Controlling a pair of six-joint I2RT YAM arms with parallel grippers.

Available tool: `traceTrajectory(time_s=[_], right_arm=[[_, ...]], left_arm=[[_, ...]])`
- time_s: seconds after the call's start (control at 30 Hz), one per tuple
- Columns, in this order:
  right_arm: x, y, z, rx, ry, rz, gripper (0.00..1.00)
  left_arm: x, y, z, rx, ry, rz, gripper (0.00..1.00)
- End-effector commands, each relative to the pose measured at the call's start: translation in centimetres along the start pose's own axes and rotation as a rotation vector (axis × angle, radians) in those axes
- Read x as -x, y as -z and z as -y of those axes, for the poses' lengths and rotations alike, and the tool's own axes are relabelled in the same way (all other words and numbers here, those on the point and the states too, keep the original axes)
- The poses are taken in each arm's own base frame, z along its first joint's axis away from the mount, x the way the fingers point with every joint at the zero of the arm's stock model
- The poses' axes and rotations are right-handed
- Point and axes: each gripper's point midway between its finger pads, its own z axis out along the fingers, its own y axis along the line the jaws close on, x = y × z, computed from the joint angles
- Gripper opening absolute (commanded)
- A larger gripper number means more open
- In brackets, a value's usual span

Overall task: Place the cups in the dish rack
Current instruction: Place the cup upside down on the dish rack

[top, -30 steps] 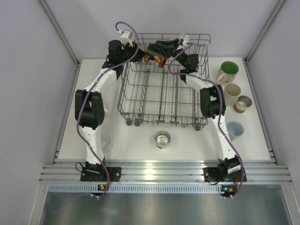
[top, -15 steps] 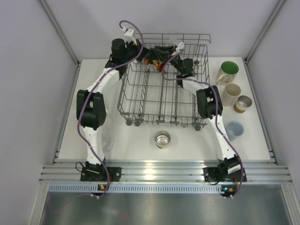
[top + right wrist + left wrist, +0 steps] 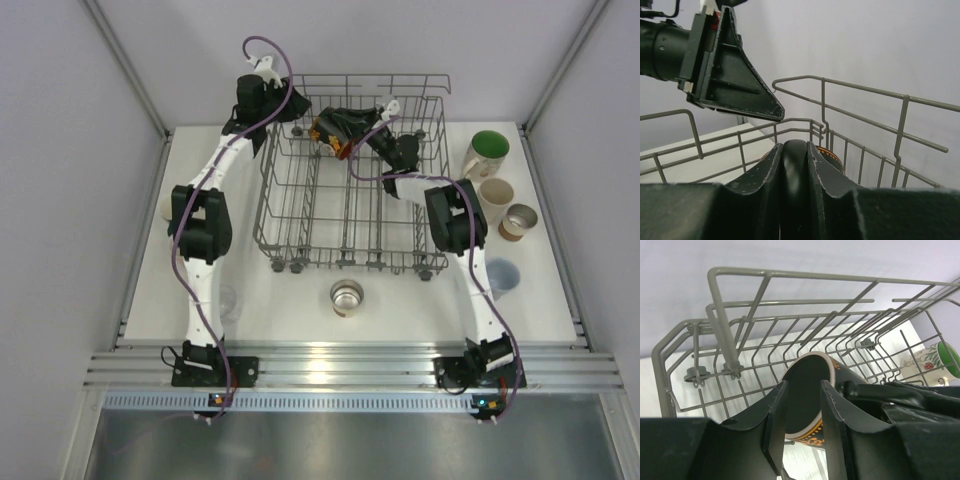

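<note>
My right gripper (image 3: pixel 350 125) is shut on the handle of a black mug (image 3: pixel 330 131) with an orange pattern and a cream rim, and holds it tilted over the far left part of the grey wire dish rack (image 3: pixel 345 252). In the right wrist view the gripper (image 3: pixel 794 145) clamps the black handle (image 3: pixel 794 165). My left gripper (image 3: pixel 283 103) is open at the rack's far left corner, apart from the mug. In the left wrist view the gripper (image 3: pixel 802 385) frames the mug's dark mouth (image 3: pixel 805 372) beyond it. One of its fingers (image 3: pixel 735 85) shows in the right wrist view.
Right of the rack stand a green-lined mug (image 3: pixel 487 150), a cream cup (image 3: pixel 495 198), a brown-banded cup (image 3: pixel 518 220) and a clear cup (image 3: pixel 500 275). A steel cup (image 3: pixel 346 296) stands in front of the rack. Another clear cup (image 3: pixel 225 300) is at the near left.
My right gripper has brought the black mug lower and nearer, into the rack's far left part. My left gripper has opened a little.
</note>
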Motion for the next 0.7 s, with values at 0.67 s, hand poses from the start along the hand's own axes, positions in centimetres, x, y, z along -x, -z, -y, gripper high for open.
traceTrajectory(time_s=[0.67], right_arm=[[7.9, 4.2, -5.9, 0.085, 0.128, 0.134, 0.18]], left_arm=[[-2.9, -0.1, 6.1, -0.232, 0.005, -0.098, 0.41]])
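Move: The right hand holds the tilted black cup by its handle; the cup's middle is about 4 cm to its left, 2 cm back and 4 cm below. Rack floor for it lies some 6 cm back, 2 cm left and 12 cm below. The high back rail is about 9 cm straight ahead, level with the hand. From the left hand, half open, the cup is about 5 cm right, 5 cm back and 5 cm lower. Drawing back towards the robot by about 5 cm, the right hand also sinks some 2.5 cm and drifts slightly right, keeping its grip on the cup's handle inside the rack. The half-open left hand first dips about 3 cm, then sweeps some 5 cm right and a little back, turning about 10 degrees clockwise, in close over the cup's upturned base; contact there can't be made out. ##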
